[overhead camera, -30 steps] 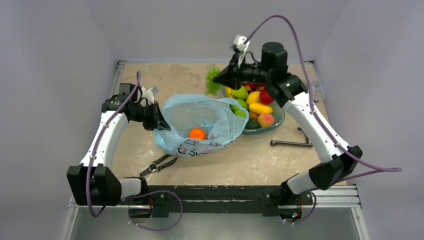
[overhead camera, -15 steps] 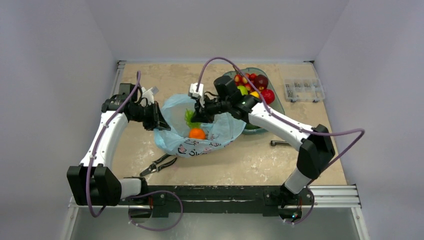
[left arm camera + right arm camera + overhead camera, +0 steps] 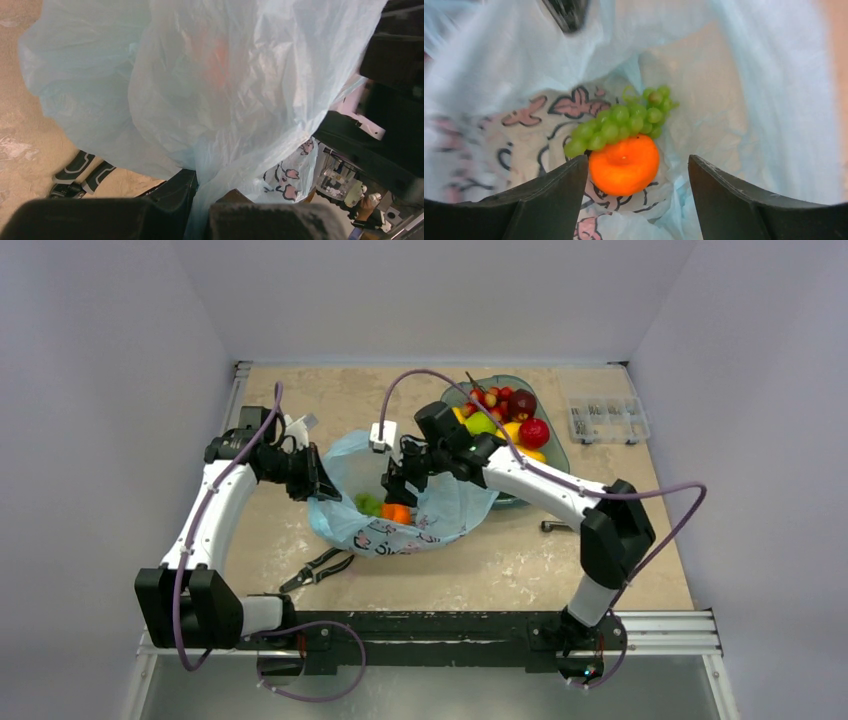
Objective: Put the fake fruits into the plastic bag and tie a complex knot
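Note:
The light-blue plastic bag (image 3: pixel 400 500) lies open at the table's middle. My left gripper (image 3: pixel 318 483) is shut on the bag's left rim; the left wrist view shows the plastic (image 3: pixel 215 110) pinched between its fingers. Inside the bag lie an orange (image 3: pixel 624 164) and a bunch of green grapes (image 3: pixel 621 120), also seen from above as orange (image 3: pixel 398 513) and grapes (image 3: pixel 369 504). My right gripper (image 3: pixel 396 483) is open and empty above them, inside the bag's mouth. More fake fruits (image 3: pixel 505 415) sit in the teal dish (image 3: pixel 553 445) behind. No knot shows.
A clear parts box (image 3: pixel 606 419) stands at the back right. Black pliers (image 3: pixel 317 568) lie in front of the bag on the left. A dark metal tool (image 3: pixel 556 527) lies to the bag's right, partly under my right arm.
My right arm swung from the dish to the bag with the green grapes, lowered into the mouth and let them go beside the orange. The left arm has not moved.

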Robot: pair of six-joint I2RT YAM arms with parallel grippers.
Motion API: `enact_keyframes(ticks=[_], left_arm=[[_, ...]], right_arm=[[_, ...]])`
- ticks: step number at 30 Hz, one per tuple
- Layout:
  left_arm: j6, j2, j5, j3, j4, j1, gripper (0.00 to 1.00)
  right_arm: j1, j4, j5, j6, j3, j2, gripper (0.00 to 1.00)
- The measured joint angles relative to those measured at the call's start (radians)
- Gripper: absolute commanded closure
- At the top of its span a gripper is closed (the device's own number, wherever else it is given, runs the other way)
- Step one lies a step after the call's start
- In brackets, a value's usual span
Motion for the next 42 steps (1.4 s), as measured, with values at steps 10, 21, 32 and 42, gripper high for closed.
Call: enact_keyframes(ticks=[10, 21, 32, 42], left_arm=[[0.0, 0.005, 0.0, 0.0, 0.0, 0.0, 1.0], [0.0, 0.014, 0.007, 0.0, 0.0, 0.0, 1.0], [0.0, 0.016, 0.007, 0.0, 0.0, 0.0, 1.0], [0.0, 0.017, 0.007, 0.0, 0.0, 0.0, 1.0]], right_arm=[[-0.188, -0.041, -0.052, 0.176, 0.263, -0.228, 0.09], [-0.582, -0.151, 0.286, 0.244, 0.356, 0.001, 0.02], [-0.629, -0.263, 0.475, 0.254, 0.412, 0.258, 0.01], [-0.629, -0.238, 0.56, 0.229, 0.445, 0.334, 0.02]])
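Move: My right hand is inside the bag with nothing in its fingers. The dark plum is about 27 cm ahead and 31 cm to the right, some 5 cm lower. The red apple is 7 cm nearer than the plum and 3 cm farther right; the lychees are about 8 cm to its left, roughly level. The orange is 4 cm left of my hand, 1 cm back and 6 cm below. For my left hand, the plum is roughly 29 cm ahead and 46 cm right. I lift my right hand about 23 cm out of the bag, then swing it right and forward in an arc over the fruit tray and down onto the dark plum, ending a little below my starting height. On the way I open the fingers fully and turn the wrist nearly 70 degrees clockwise, so they point forward and down. My left hand stays put, keeping its pinch on the bag's rim. ##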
